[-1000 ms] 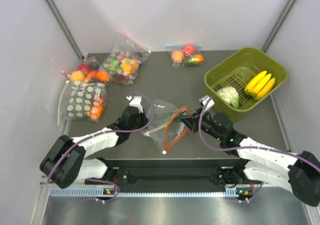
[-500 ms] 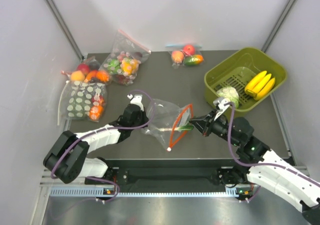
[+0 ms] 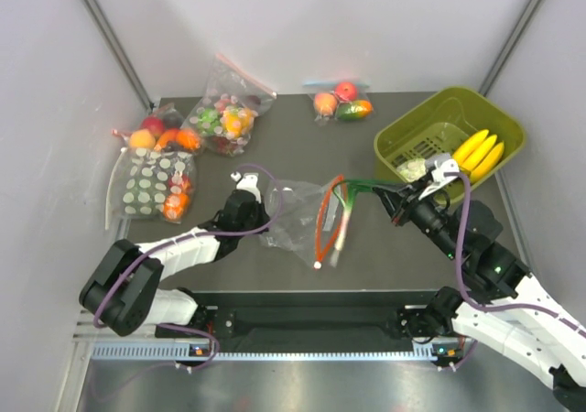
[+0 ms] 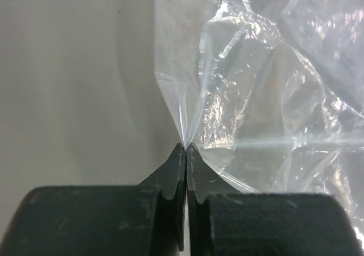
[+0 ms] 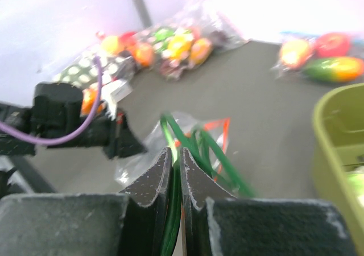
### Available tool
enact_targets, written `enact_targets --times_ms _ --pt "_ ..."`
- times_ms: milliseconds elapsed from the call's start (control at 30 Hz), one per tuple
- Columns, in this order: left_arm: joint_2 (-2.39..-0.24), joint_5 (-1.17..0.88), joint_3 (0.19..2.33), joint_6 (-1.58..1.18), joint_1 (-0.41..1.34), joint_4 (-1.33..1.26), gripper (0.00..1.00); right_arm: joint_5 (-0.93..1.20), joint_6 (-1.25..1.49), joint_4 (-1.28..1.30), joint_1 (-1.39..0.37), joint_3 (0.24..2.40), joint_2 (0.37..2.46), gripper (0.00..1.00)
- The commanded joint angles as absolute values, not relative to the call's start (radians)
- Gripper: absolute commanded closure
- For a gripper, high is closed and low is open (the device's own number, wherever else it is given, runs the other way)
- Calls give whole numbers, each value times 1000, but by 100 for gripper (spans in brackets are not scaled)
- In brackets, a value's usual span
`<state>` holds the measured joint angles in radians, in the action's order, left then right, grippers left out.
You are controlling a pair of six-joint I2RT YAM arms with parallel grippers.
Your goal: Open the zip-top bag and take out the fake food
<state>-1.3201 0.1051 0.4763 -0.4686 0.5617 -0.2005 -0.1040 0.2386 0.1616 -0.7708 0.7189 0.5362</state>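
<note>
The clear zip-top bag (image 3: 295,218) lies mid-table, its red-orange zip strip (image 3: 320,227) gaping open. My left gripper (image 3: 266,218) is shut on the bag's left corner; in the left wrist view its jaws (image 4: 186,147) pinch the crinkly plastic (image 4: 256,96). My right gripper (image 3: 396,196) is raised to the right of the bag, shut on long green stalks (image 3: 364,188) of fake food, which stretch back to the bag mouth. In the blurred right wrist view the stalks (image 5: 219,153) run between the jaws (image 5: 176,152). Yellow bananas (image 3: 476,153) and a pale leafy head (image 3: 415,168) lie in the green basket (image 3: 502,121).
At the back left lie a white-dotted bag (image 3: 151,188), a bag of round fruit (image 3: 160,137) and a bag of multicolour pieces (image 3: 224,117). A small bag with a peach, an apple and a green-orange piece (image 3: 341,103) lies at the back centre. Grey walls close in both sides.
My right gripper has risen and moved right toward the basket, drawing the green stalks out of the bag mouth. The left gripper has kept its hold on the bag corner.
</note>
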Motion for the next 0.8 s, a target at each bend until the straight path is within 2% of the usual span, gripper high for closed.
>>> enact_targets --times_ms 0,433,500,633,767 --pt "-1295 112 500 -449 549 -173 100 -221 161 196 -761 811 555 100" --pt "-1187 114 483 -425 526 -109 100 -316 48 216 -594 1020 695 100" --pt "-1174 112 489 -420 525 -91 100 -292 40 218 -522 1055 744 100" --pt "-1151 110 506 -408 517 -63 100 -71 80 218 -313 1104 831 100" --pt "-1129 104 514 -394 499 -40 100 132 165 190 -10 1153 916 100"
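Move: Some 25 cm ahead of the right hand, which holds the leek by its green leaves, and 19 cm to its right lies the middle of the bin, about 24 cm lower. Inside it the cauliflower is 23 cm ahead and 13 cm right of the hand, the bananas about 29 cm ahead and 29 cm right. The bag sits some 11 cm ahead and 19 cm left. From the left hand, the bin is roughly 17 cm ahead and 49 cm right. Carrying the leek off from the bag to the bin, the right hand sweeps rightward about 14 cm and forward some 12 cm, gathering speed, rising 7 cm before starting to level off. It swings some 30 degrees clockwise, fingers shut on the leaves. The left hand keeps its pinch on the bag's closed end and draws it a couple of centimetres left and up. ##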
